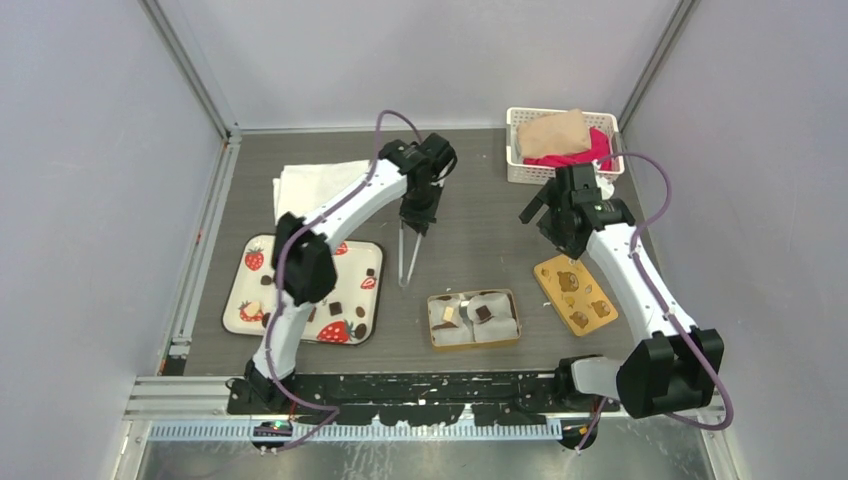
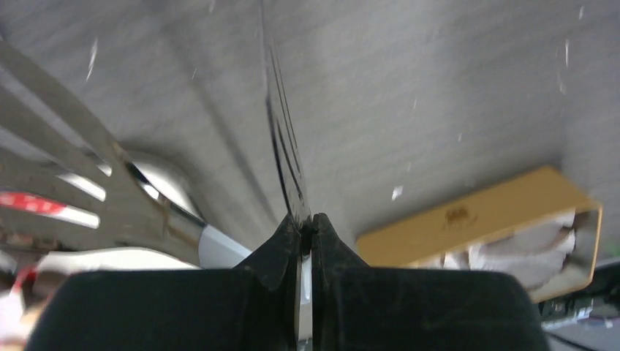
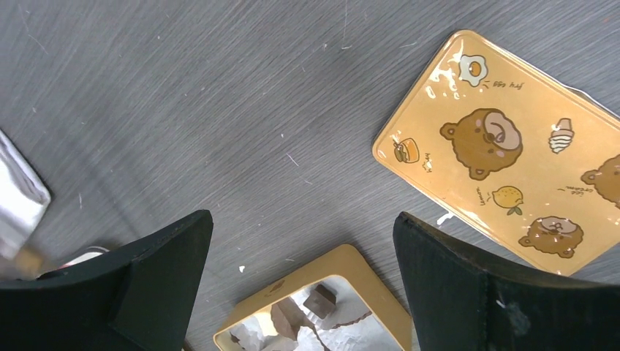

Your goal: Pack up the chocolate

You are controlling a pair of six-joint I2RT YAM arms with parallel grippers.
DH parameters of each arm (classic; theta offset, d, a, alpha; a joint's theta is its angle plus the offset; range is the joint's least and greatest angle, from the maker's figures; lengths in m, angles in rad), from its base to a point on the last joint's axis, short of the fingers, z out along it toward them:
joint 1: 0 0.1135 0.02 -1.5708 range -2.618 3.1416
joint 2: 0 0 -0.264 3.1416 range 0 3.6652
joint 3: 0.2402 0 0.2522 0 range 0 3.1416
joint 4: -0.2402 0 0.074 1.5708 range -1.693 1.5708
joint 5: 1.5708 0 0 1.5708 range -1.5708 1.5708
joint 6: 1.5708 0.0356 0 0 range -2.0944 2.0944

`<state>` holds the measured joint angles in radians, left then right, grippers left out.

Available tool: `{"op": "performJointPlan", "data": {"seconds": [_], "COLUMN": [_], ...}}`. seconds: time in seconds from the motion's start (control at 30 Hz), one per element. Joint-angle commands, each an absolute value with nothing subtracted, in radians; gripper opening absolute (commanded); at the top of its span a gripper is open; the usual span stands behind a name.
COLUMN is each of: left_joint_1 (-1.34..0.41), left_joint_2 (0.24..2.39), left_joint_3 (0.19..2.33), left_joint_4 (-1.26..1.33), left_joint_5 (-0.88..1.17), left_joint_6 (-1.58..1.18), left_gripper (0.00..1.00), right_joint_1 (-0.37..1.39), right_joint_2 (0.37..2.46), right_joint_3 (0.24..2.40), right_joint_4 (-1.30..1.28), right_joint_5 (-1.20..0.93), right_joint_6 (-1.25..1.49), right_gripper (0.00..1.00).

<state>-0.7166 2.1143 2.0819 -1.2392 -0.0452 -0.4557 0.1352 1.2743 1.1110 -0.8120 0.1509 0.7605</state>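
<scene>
Small dark chocolates (image 1: pixel 337 307) lie on a white strawberry-print plate (image 1: pixel 250 300) at the left. A golden tin (image 1: pixel 437 335) with white paper cups holds a dark chocolate (image 1: pixel 482 313) and a paler one (image 1: pixel 449 315). My left gripper (image 1: pixel 418 215) is shut on metal tongs (image 1: pixel 408 262) that hang point-down between plate and tin. In the left wrist view the fingers (image 2: pixel 289 241) pinch the tongs (image 2: pixel 285 146), with the tin (image 2: pixel 475 216) at the right. My right gripper (image 1: pixel 540 212) is open and empty above the table. Its wrist view (image 3: pixel 301 218) shows the tin (image 3: pixel 343 267) with chocolates (image 3: pixel 320 300).
The golden lid with bear drawings (image 1: pixel 574 293) lies flat right of the tin and also shows in the right wrist view (image 3: pixel 512 175). A white basket (image 1: pixel 515 150) with pink cloth stands at the back right. A folded white cloth (image 1: pixel 320 185) lies behind the plate.
</scene>
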Motion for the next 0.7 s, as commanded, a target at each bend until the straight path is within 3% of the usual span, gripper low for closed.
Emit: {"op": "performJointPlan", "data": {"seconds": [0.0, 0.17, 0.2, 0.3, 0.4, 0.47, 0.67], "left_joint_1": [-0.685, -0.683, -0.683, -0.683, -0.685, -0.694, -0.706], "left_joint_2": [2.324, 2.447, 2.455, 2.457, 2.413, 2.357, 2.109], "left_joint_3": [2.32, 2.416, 2.408, 2.413, 2.43, 2.407, 2.08], "left_joint_4": [-1.244, -1.216, -1.205, -1.197, -1.199, -1.182, -1.014], "left_joint_5": [0.034, 0.028, 0.021, 0.007, -0.017, -0.049, -0.095], "left_joint_6": [-0.364, -0.361, -0.364, -0.373, -0.38, -0.376, -0.406], "left_gripper": [0.0, 0.0, 0.05, 0.35, 0.56, 0.64, 0.73], "right_joint_1": [0.133, 0.132, 0.131, 0.131, 0.132, 0.13, 0.132], "right_joint_2": [1.168, 1.099, 1.088, 1.08, 1.087, 1.092, 1.112], "right_joint_3": [1.111, 1.097, 1.096, 1.097, 1.101, 1.104, 1.106], "right_joint_4": [-0.857, -0.915, -0.922, -0.935, -0.935, -0.93, -0.907], "right_joint_5": [0.212, 0.259, 0.263, 0.265, 0.262, 0.256, 0.236], "right_joint_6": [0.75, 0.746, 0.745, 0.746, 0.743, 0.744, 0.744], "right_gripper": [0.99, 0.99, 0.99, 0.99, 0.99, 0.99, 0.99]}}
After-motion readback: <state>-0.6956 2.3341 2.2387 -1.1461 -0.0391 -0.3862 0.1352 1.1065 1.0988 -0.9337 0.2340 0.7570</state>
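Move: The left hand holds the tongs above bare table; the spot where they are to lie is about 5 cm ahead, 3 cm to its right and some 11 cm below. On the tabletop level around it, the chocolate box stands about 14 cm back and 14 cm right, the strawberry tray's middle 23 cm left and 7 cm back, the white cloth 19 cm left and 13 cm ahead. From the right hand the spot lies roughly 26 cm left, 6 cm ahead and 13 cm down. The left hand, still pinching the tongs, sinks about 9 cm while reaching some 5 cm forward and a little right, setting them down on the bare table beyond the chocolate box with their joined end towards the robot; low over the wood its fingers spread to about two thirds open, let go of the tongs and start rising, by about 4 cm. Meanwhile the open, empty right hand draws back some 4 cm, up about 3 cm and slightly right, away from the tongs, and then all but stays there. ##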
